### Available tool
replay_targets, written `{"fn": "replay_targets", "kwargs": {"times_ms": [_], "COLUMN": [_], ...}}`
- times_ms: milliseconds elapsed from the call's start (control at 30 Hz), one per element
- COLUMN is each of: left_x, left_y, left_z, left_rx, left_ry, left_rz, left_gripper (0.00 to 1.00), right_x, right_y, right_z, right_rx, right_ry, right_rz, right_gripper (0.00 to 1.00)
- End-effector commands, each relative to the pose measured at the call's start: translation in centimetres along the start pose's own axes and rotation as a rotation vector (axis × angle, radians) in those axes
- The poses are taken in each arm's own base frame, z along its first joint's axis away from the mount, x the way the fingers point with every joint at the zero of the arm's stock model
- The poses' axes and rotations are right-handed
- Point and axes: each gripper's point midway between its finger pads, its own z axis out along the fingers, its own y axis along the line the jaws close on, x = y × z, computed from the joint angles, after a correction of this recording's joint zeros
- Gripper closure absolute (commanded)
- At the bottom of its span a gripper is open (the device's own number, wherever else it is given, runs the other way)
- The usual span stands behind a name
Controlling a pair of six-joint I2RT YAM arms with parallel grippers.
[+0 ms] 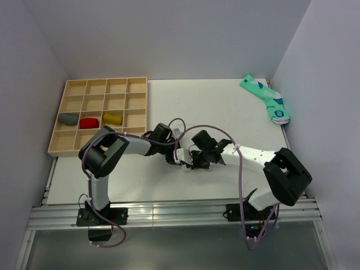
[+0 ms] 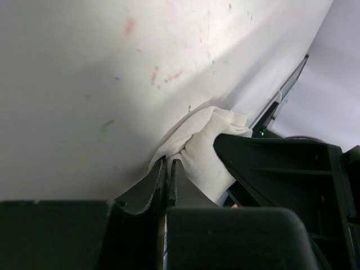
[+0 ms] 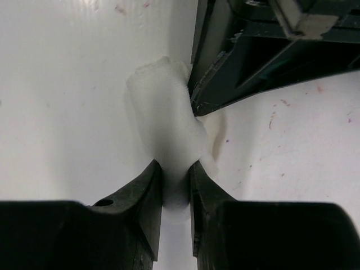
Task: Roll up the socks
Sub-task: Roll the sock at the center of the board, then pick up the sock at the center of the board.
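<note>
A bunched white sock (image 1: 179, 156) lies at the middle of the table, between both grippers. In the left wrist view the left gripper (image 2: 167, 162) has its jaws almost together, pinching a thin edge of the white sock (image 2: 205, 146). My right gripper (image 3: 175, 166) is shut on the opposite end of the white sock (image 3: 163, 112), and fabric bulges out past its fingertips. From above, the left gripper (image 1: 174, 152) and right gripper (image 1: 190, 161) nearly touch. A mustard-yellow sock (image 1: 112, 118) sits rolled in a tray cell.
A wooden compartment tray (image 1: 135, 109) stands at the back left, holding a grey bundle (image 1: 69, 118) and a red bundle (image 1: 89, 122). Teal patterned socks (image 1: 265, 98) lie at the back right by the wall. Cables loop over both arms.
</note>
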Motion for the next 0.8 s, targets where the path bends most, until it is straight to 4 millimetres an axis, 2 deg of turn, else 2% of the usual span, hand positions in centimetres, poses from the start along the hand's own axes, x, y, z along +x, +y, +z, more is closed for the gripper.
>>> {"fn": "replay_targets", "kwargs": {"times_ms": [0,167,333,433,500,533,600,633,700,733,767], "left_x": [-3.7,-5.7,-7.2,-7.6,-7.8,-8.3,-8.2,-8.7,-7.9,-7.8,-7.0], "left_y": [5.1,5.1,5.1,5.1,4.7,3.7,3.6,2.3,2.5,1.3,2.0], "left_z": [-1.2,-2.2,-3.2,-4.3,-5.5,-6.7,-8.1,-9.6,-10.7,-11.9,-12.2], "left_rx": [-0.193,-0.202,-0.248,-0.279,-0.288,-0.279,-0.297,-0.285,-0.299,-0.268,-0.273], "left_ry": [-0.183,-0.255,-0.331,-0.373,-0.42,-0.466,-0.508,-0.563,-0.586,-0.621,-0.629], "left_rz": [0.008,0.0,0.02,0.03,0.048,0.064,0.061,0.075,0.05,0.052,0.035], "left_gripper": [0.94,0.91,0.74,0.68,0.61,0.6,0.57,0.56,0.56,0.56,0.57], "right_x": [0.7,0.9,0.9,0.9,1.1,1.0,0.9,1.0,0.9,1.0,1.0], "right_y": [2.7,2.2,2.6,2.2,1.6,1.4,0.8,0.6,0.2,0.0,0.0], "right_z": [1.1,2.4,2.8,3.1,3.2,3.3,3.4,3.4,3.3,3.3,3.3], "right_rx": [-0.132,-0.129,-0.17,-0.152,-0.116,-0.106,-0.068,-0.059,-0.036,-0.026,-0.021], "right_ry": [0.047,0.097,0.138,0.144,0.154,0.149,0.15,0.152,0.146,0.146,0.144], "right_rz": [0.135,0.192,0.257,0.29,0.323,0.329,0.356,0.363,0.374,0.38,0.386], "right_gripper": [0.89,0.9,0.92,0.94,0.94,0.96,0.98,0.98,0.98,0.99,0.99]}}
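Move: The white sock, bunched into a short bundle, is clamped between my right fingers, its middle about 3 cm to their left and 1 cm lower. From my left fingertips, which are on its forward edge, that middle lies some 2 cm back, 2 cm to the right and 1 cm below. The wooden tray is centred about 34 cm left and 19 cm ahead of my left hand, and the yellow roll in it some 30 cm left and 17 cm ahead. With both hands low over the board, I shift the white sock forward and left together. Then my left fingers open, let go of its forward edge and pull clear, going forward, then left and up, about 11 cm in all, while the wrist turns counter-clockwise. My right hand keeps its grip, stops after some 4 cm and goes on turning clockwise, about 15 degrees. ##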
